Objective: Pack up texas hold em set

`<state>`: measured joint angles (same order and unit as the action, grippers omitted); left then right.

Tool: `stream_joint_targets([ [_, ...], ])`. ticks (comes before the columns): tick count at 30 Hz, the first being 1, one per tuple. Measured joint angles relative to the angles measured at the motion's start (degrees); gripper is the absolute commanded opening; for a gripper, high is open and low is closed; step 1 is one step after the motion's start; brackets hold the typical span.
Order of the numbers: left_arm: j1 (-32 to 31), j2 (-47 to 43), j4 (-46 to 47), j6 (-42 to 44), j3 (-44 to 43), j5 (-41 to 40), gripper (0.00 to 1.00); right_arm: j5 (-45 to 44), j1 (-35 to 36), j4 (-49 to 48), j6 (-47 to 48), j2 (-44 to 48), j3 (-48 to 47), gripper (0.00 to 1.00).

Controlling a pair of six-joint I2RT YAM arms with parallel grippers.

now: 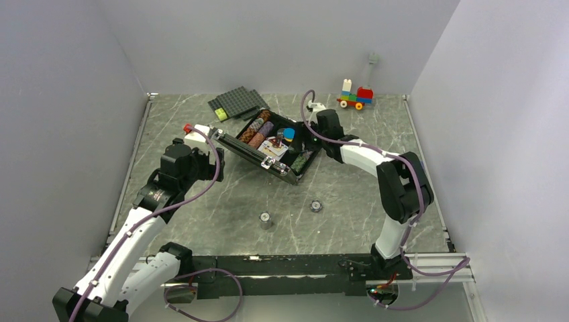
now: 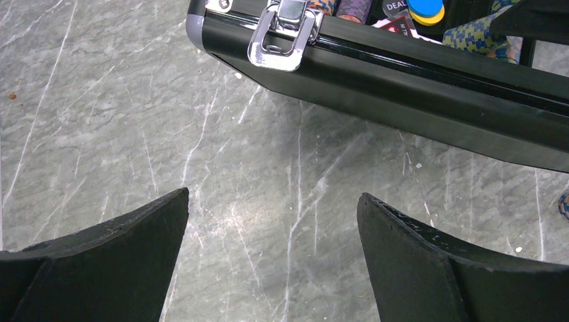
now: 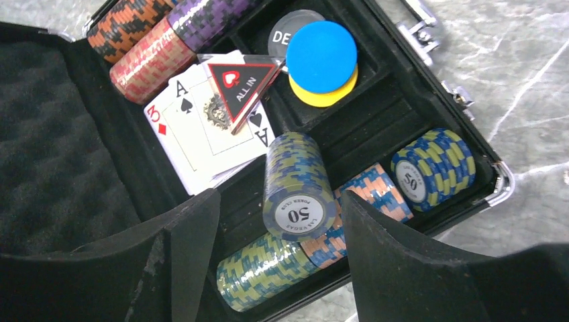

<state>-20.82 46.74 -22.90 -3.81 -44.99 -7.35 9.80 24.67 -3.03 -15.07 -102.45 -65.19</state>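
Note:
The black briefcase [image 1: 285,171] lies open mid-table, its foam lid [image 3: 60,154] folded back. Inside are chip rows [image 3: 144,60], cards [image 3: 208,127] and a blue disc [image 3: 322,57] on a yellow one. My right gripper [image 3: 280,198] hangs open over the case's right end. A loose stack of "50" chips [image 3: 295,188] lies tilted between its fingers, resting on the green row [image 3: 268,268] and touching neither finger. My left gripper [image 2: 272,198] is open over bare table, just short of the case's front wall [image 2: 402,87] and silver latch [image 2: 282,33]. Two small grey chip stacks [image 1: 266,220] [image 1: 316,206] stand on the table.
Dark grey studded baseplates [image 1: 238,102] lie behind the case at the back. A colourful brick toy car [image 1: 355,97] stands at the back right. Walls close in the table on three sides.

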Motion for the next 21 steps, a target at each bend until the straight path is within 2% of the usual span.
stream_joint_targets([
  [11, 0.00, 0.02, 0.00, 0.00, 0.00, 0.00, 0.99, 0.74, 0.11, 0.26, 2.10, -1.97, 0.00, 0.69],
  [13, 0.00, 0.02, 0.00, 0.00, 0.00, 0.00, 0.99, 0.55, 0.09, 0.26, 2.40, -2.27, -0.02, 0.65],
  [17, 0.00, 0.02, 0.00, 0.00, 0.00, 0.00, 0.99, 0.22, 0.11, 0.26, 3.34, -3.54, -0.52, 0.49],
  [20, 0.00, 0.02, 0.00, 0.00, 0.00, 0.00, 0.99, -0.11, 0.13, 0.44, 3.67, -4.66, -1.57, 0.33],
  [21, 0.00, 0.02, 0.00, 0.00, 0.00, 0.00, 0.99, -0.20, 0.11, 0.90, 3.82, -4.72, -1.88, 0.24],
])
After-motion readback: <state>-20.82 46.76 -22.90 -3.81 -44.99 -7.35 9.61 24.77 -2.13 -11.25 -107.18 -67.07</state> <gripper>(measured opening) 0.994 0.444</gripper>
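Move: Just below the right hand's open fingers, about 2 cm ahead, 2 cm left and 3 cm down, a blue-and-yellow chip roll lies propped across the packed chips. Some 5 cm below the hand are the blue disc, 6 cm ahead and 5 cm left; the playing cards, 2 cm ahead and 9 cm left; and the short chip roll, 4 cm ahead and 5 cm right. From the left hand the propped roll is roughly 15 cm ahead, 25 cm right and 15 cm lower. Sinking about 3 cm almost straight down over the open case, the right hand brings its fingers astride the near end of the propped chip roll, its wrist rolling only slightly. Late in the descent the fingers close from wide to a bit under half open, pinching the roll by its sides. ##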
